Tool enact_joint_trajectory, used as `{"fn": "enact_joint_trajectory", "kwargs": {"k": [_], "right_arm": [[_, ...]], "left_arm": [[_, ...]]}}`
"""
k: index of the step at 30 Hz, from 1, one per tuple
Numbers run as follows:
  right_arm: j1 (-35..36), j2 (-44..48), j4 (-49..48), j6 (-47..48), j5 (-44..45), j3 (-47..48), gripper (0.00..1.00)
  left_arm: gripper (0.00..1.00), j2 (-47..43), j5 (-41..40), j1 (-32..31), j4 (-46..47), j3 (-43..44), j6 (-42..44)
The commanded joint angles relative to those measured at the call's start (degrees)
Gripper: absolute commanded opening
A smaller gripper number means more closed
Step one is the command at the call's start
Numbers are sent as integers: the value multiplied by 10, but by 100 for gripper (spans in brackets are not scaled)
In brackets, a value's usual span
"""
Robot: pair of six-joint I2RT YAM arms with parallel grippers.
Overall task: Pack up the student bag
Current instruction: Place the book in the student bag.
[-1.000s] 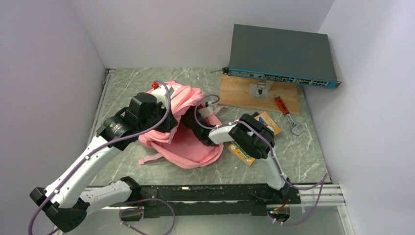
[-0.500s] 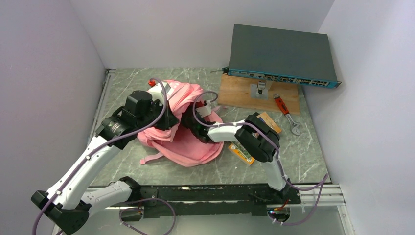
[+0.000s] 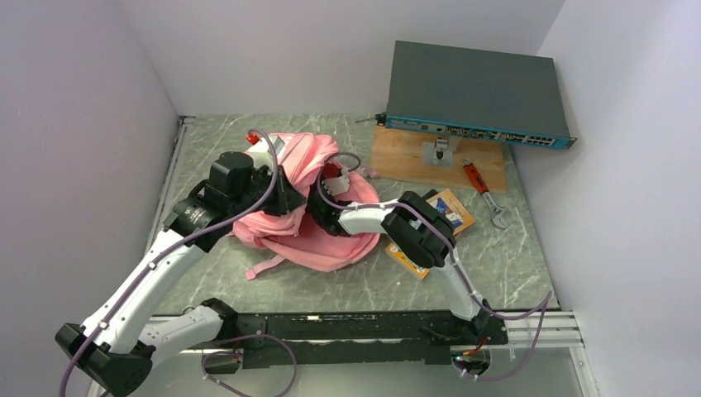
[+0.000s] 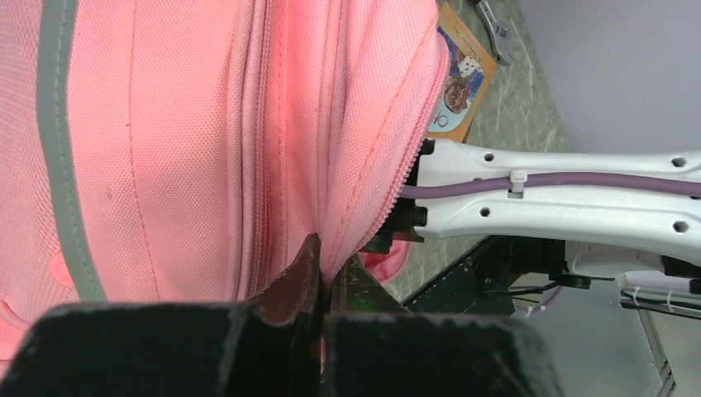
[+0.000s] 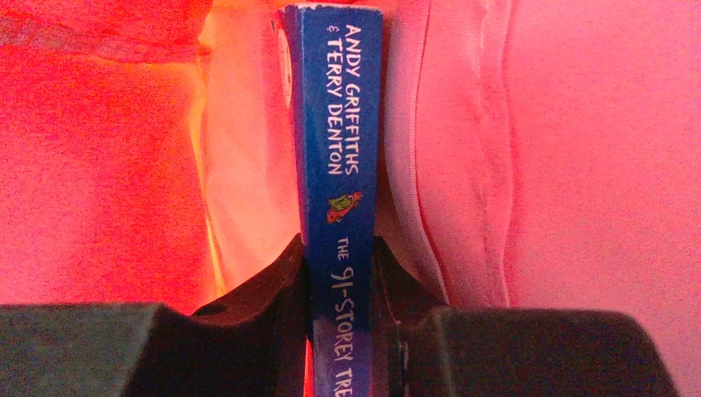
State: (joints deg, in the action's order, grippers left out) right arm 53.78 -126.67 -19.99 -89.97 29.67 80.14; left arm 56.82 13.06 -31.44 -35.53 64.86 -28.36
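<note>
The pink student bag [image 3: 318, 240] lies on the table's middle left; it fills the left wrist view [image 4: 182, 132]. My left gripper [image 4: 329, 269] is shut on the bag's zipper edge and holds the opening up. My right gripper [image 5: 340, 256] is shut on a blue book [image 5: 337, 124], spine toward the camera, and is inside the bag, with pink fabric on all sides. In the top view the right gripper is hidden in the bag's opening [image 3: 318, 217].
Two more books [image 3: 438, 223] lie on the table right of the bag, partly under my right arm. A wooden board [image 3: 405, 157], a grey network switch [image 3: 475, 95] and a red-handled wrench [image 3: 484, 190] are at the back right.
My right gripper has pushed left, deeper into the bag with the book. My left gripper has lifted the bag's edge slightly up and back. The bag's lower part has shifted back and slightly right.
</note>
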Motion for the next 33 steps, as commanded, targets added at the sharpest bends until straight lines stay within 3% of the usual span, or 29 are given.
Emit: {"fn": "enact_joint_trajectory", "kwargs": {"k": [1, 5, 8, 11, 14, 22, 28, 33], "right_arm": [[-3, -15, -43, 31, -8, 23, 14], [-3, 23, -112, 104, -61, -55, 35], [-7, 70, -118, 184, -112, -121, 59], [-25, 118, -132, 233, -179, -185, 70], [-38, 162, -77, 289, -235, -200, 77], [-46, 285, 136, 450, -294, -209, 82], [-46, 456, 244, 584, -259, -298, 89], [-57, 592, 335, 625, -216, -338, 90]], "left_arm": [[0, -29, 63, -5, 64, 6, -22], [0, -35, 33, 10, 44, 6, 5], [0, -41, 16, 26, 31, 6, 25], [0, -45, 10, 41, 25, 5, 41], [0, -49, 8, 50, 25, 0, 47], [0, -47, -6, 59, 33, -24, 62], [0, -41, -23, 67, 27, -35, 81], [0, -35, -30, 76, 24, -45, 95]]}}
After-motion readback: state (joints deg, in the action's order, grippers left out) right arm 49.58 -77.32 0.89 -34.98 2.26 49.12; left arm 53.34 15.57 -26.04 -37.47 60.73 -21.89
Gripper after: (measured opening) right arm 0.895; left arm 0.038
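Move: The book is between the right fingers inside the student bag, its middle about 3 cm ahead, level sideways and some 1 cm lower; the bag's middle is roughly 9 cm back, 3 cm right and slightly below. The notebook stack lies some 20 cm back, 37 cm right and 7 cm lower. From the left hand, pinching the bag's flap, the book is about 17 cm ahead, level sideways and some 20 cm below. Right fingers open off the book, withdrawing some 15 cm back and right, rising; left keeps the flap. ##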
